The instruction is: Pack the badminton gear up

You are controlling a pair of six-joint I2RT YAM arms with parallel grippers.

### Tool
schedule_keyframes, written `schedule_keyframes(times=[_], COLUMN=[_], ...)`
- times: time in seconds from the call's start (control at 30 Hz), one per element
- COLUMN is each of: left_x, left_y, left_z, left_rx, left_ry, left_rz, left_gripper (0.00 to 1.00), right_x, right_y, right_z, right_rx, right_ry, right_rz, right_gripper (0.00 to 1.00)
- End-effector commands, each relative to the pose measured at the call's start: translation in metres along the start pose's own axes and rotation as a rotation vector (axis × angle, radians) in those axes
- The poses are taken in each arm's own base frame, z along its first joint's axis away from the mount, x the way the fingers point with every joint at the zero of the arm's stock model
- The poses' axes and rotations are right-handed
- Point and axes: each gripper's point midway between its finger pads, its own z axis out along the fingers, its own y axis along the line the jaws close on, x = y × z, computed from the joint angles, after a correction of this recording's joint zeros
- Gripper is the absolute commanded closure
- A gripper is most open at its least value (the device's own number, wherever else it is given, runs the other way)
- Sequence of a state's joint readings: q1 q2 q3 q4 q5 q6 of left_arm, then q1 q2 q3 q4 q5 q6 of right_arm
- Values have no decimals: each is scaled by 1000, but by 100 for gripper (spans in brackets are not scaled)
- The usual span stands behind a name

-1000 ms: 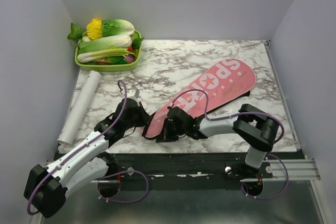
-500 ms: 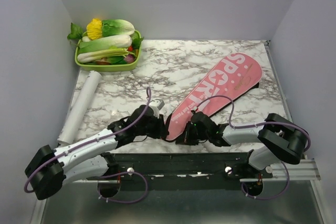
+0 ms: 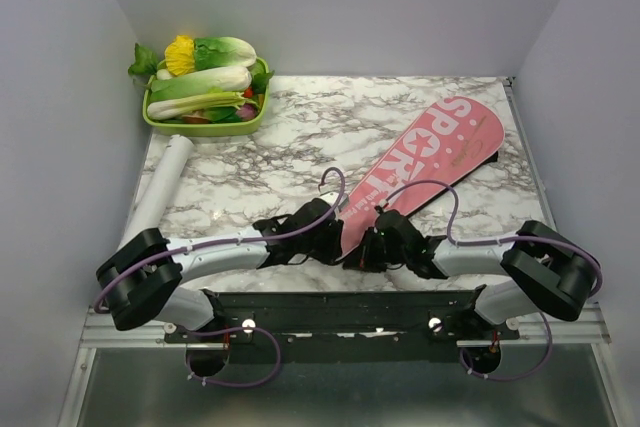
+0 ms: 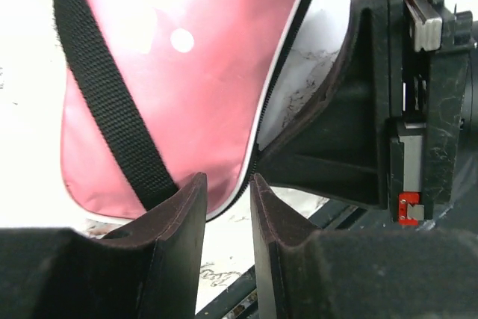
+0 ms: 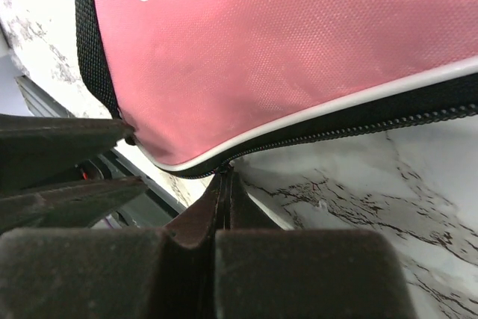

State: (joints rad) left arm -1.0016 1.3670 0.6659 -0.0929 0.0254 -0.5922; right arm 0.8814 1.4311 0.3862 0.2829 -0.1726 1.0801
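The long pink cover [image 3: 430, 162] with white "SPORT" lettering lies slantwise on the marble table, its narrow end at the front edge. My right gripper [image 3: 368, 247] is at that narrow end. In the right wrist view it [image 5: 224, 173] is shut on the zip pull at the cover's [image 5: 299, 50] black zip edge. My left gripper [image 3: 328, 244] is just left of the same end. In the left wrist view it [image 4: 226, 184] stands slightly open with nothing between the jaws, at the cover's [image 4: 194, 72] tip. The white tube [image 3: 158, 197] lies at the left. Rackets and shuttlecocks are out of view.
A green tray [image 3: 200, 130] of leafy vegetables stands at the back left corner. Grey walls close in the left, back and right. The table's front edge and a black rail [image 3: 330, 302] run just under both grippers. A black strap [image 4: 112, 95] crosses the cover.
The cover has shifted right and swung steeper, its wide end now near the right wall. Both grippers moved right along the front edge, the left arm stretching out to the cover's narrow end.
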Motion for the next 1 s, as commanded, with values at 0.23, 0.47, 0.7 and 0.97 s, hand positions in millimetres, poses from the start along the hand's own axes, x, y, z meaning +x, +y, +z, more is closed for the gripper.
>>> schedule_keyframes(times=[0.23,0.47,0.7,0.97], left_x=[-46,-21,-1,4], left_y=[29,43,51,45], left_z=[-9,24,46,50], left_rx=[-231,-263,-263,-218], left_ry=[-127,-44,16,22], left_rz=[88,105,110,107], left_gripper=[62,62,62,63], right_x=[15,18,26,44], right_y=[-52,-51,-30,15], right_z=[-5,-4,4,20], right_rx=[175,173,180,108], right_ry=[33,43,57,54], right_rz=[-19,-33,-69,-13], right_gripper=[99,99,99,99])
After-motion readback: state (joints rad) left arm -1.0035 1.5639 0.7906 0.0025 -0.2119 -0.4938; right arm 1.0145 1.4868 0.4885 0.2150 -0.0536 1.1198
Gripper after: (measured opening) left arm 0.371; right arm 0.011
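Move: The bag's narrow end is what I want under my left hand: its middle lies about 4 cm ahead, 1 cm to the right and 2 cm lower. The black strap crosses there, some 4 cm ahead and 1 cm left. The zipper pull, in my right fingers, is about 1 cm ahead and 3 cm right of my left hand. From my right hand the narrow end is roughly 3 cm ahead and 2 cm left. I lift my left hand about 3 cm forward over the bag's edge and set its slightly open fingertips down on the narrow end by the strap, tipping some 15 degrees, then keep pressing as they creep forward and right. My right hand keeps its closed pinch on the zipper pull, holds still, then draws it about 3 cm left, slightly back, along the edge. ##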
